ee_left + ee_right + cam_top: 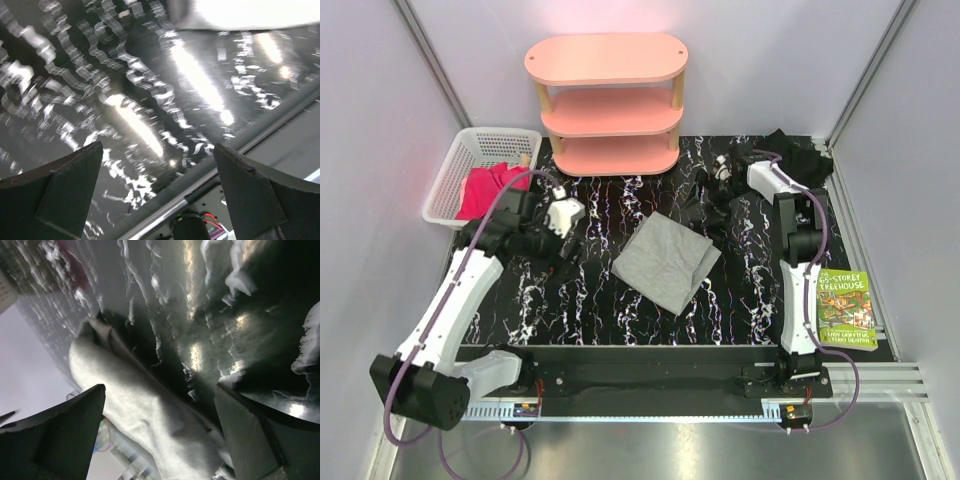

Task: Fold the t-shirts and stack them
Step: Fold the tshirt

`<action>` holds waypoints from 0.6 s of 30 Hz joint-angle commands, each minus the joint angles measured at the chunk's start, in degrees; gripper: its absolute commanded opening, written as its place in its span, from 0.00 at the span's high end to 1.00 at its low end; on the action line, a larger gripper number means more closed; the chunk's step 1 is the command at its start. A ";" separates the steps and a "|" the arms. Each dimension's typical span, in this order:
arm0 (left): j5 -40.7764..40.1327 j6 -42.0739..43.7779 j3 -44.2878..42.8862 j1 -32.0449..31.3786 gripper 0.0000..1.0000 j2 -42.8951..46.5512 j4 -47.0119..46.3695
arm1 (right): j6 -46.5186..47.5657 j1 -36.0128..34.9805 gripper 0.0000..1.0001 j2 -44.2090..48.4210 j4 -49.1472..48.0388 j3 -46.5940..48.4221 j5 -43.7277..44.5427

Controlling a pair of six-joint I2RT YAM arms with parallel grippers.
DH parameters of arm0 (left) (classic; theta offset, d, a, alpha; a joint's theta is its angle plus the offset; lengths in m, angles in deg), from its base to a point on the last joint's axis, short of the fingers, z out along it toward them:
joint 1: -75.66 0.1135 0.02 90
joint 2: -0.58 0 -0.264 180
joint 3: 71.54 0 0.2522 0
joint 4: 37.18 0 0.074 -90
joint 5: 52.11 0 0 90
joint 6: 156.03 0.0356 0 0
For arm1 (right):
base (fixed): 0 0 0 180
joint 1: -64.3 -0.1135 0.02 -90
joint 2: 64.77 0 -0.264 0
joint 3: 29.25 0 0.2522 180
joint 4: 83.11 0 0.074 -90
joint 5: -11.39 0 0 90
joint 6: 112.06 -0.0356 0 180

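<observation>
A mid-grey t-shirt (665, 260), folded into a rough square, lies in the middle of the black marbled table (620, 320). A magenta-pink t-shirt bundle (490, 188) sits in the white basket. A black cloth bundle (800, 160) lies at the back right corner. My left gripper (565, 262) hangs left of the grey shirt, open and holding nothing (157, 147), over bare tabletop. My right gripper (710, 212) is just beyond the shirt's far right corner, also open. In the right wrist view the grey shirt (145, 410) lies under its spread fingers, and the gripper (160, 387) holds nothing.
A pink three-tier shelf (607, 100) stands at the back centre. The white basket (460, 160) is at the back left. A green-covered book (846, 310) lies on the table at its right edge. The metal rail (210, 170) along the near edge shows in the left wrist view.
</observation>
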State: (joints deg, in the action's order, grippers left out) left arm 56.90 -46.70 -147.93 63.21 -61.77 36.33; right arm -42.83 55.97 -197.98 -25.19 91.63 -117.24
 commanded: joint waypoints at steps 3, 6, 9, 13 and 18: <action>2.70 -3.60 -8.29 -8.99 0.01 -8.64 -1.12 | 1.44 -0.54 0.00 0.05 2.34 -3.92 -0.56; 2.27 -4.74 -9.70 -13.47 0.01 -13.49 -3.74 | -0.58 -0.63 0.00 2.77 -1.35 -9.45 -2.23; 2.61 -6.67 -11.11 -17.78 0.01 -19.46 -7.08 | -3.13 -0.63 0.00 6.64 -6.36 -16.92 -3.64; 4.11 -6.94 -15.23 -22.09 0.01 -29.83 -7.63 | -5.59 -0.63 0.00 10.33 -11.46 -25.79 -5.75; 3.76 -5.18 -19.72 -24.99 0.01 -41.17 -7.28 | -7.35 -1.94 0.00 14.81 -16.56 -32.13 -7.69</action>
State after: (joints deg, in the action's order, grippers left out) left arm 59.13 -52.36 -163.10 39.70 -97.72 29.79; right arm -48.91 55.59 -186.24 -36.47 64.35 -126.23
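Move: The gray t-shirt's middle lies about 18 cm back and 8 cm to the left of the right hand, some 3 cm lower. The black shirt is roughly 8 cm farther out and 19 cm to the right of this hand, the pink shelf about 12 cm farther out and 20 cm to its left. For the left hand the gray t-shirt is about 23 cm to the right, 5 cm ahead and 15 cm below. The right hand, fingers wide open and low over the table, dips about a centimetre and then draws back some 9 cm into the gray t-shirt's far right edge, one finger bearing on the bunched cloth and pushing it along towards the robot while the wrist tilts slightly. Meanwhile the left hand, also wide open and turning about 20 degrees clockwise as its fingers tip towards straight down, swings some 15 cm to the right and in its later part sinks about 8 cm, ending above the left part of the t-shirt without gripping it. ##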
